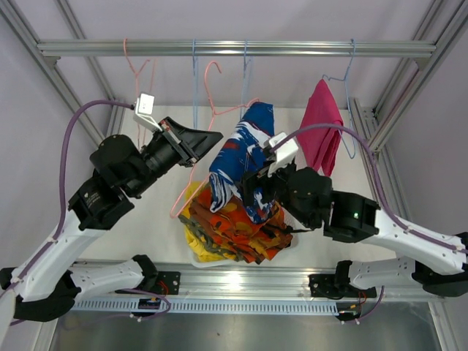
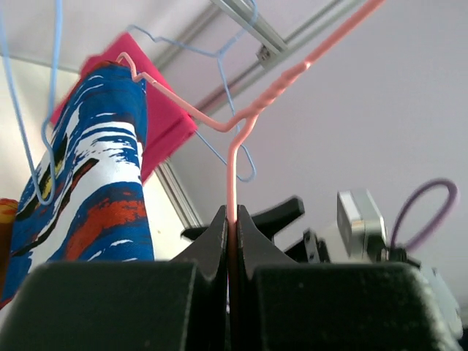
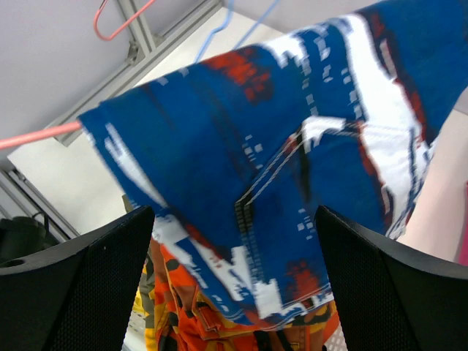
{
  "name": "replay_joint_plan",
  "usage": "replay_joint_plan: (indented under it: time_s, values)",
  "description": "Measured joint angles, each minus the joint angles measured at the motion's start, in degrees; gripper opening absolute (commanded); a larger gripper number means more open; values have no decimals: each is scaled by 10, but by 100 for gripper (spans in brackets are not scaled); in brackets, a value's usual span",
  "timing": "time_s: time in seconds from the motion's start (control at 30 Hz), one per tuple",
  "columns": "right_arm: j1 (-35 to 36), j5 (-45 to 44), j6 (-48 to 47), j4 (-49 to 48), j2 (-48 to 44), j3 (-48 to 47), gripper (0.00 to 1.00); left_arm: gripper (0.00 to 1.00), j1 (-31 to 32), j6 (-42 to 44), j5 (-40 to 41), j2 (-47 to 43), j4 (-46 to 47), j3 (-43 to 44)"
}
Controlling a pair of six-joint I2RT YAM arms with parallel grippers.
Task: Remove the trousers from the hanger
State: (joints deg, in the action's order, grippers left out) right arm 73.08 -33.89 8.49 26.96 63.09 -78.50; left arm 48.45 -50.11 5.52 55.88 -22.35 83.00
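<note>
Blue-white-red patterned trousers (image 1: pixel 241 157) hang folded over a pink wire hanger (image 1: pixel 216 95) in mid-air. My left gripper (image 1: pixel 216 137) is shut on the hanger's wire (image 2: pixel 232 157), just below the twisted neck. My right gripper (image 1: pixel 256 186) stands open, its fingers on either side of the trousers' lower hem (image 3: pixel 292 146) without pinching it. Below lies a pile of orange-black patterned trousers (image 1: pixel 234 227) on yellow ones (image 1: pixel 197 248). Magenta pink trousers (image 1: pixel 322 128) hang on a blue hanger at the right.
A metal rail (image 1: pixel 234 48) crosses the back and carries an empty pink hanger (image 1: pixel 139 73) and two empty blue hangers (image 1: pixel 195 80). Slanted frame posts (image 1: pixel 395 110) close in both sides. A white rim (image 1: pixel 219 265) shows under the pile.
</note>
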Motion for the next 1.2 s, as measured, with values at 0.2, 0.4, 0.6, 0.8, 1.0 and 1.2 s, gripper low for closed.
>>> replay_joint_plan:
  time_s: [0.2, 0.4, 0.6, 0.8, 1.0, 1.2]
  values:
    - [24, -20, -14, -20, 46, 8, 96, 0, 15, 10, 85, 4, -23, 4]
    - [28, -52, -30, -40, 81, 20, 96, 1, 43, 24, 158, 9, -35, 5]
    - [29, -122, -54, -73, 113, 20, 97, 1, 61, 33, 198, 15, -41, 10]
    - [24, -181, -82, -108, 124, 20, 97, 0, 73, 43, 216, 23, -47, 17]
    - [3, -192, -90, -133, 125, 20, 97, 0, 85, 60, 231, 38, -54, 33]
    - [-6, -148, -86, -130, 124, 20, 96, 0, 89, 73, 239, 46, -58, 41]
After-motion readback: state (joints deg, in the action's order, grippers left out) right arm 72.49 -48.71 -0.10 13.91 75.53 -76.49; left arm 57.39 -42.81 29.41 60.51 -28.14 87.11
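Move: The blue trousers still hang from the pink hanger whose side the left hand already pinches; their middle is about 9 cm to that hand's right, 5 cm ahead and 8 cm below. From the open right hand they lie some 6 cm ahead, 2 cm left and 3 cm up. The orange trousers, on the basket pile, are roughly 30 cm below the right hand, 3 cm back and 1 cm left; the magenta trousers hang 17 cm ahead and 21 cm right of it. At the blue trousers' hanging cloth, the wide-open right hand sinks and slides left, about 4 to 5 cm each, then pushes forward about 5 cm while swinging clockwise some 15 degrees, one finger tucking in behind the cloth; the fingers don't close. The left hand keeps its pinch on the hanger, easing about 3 cm forward and 2 cm down and turning counter-clockwise about 15 degrees. ##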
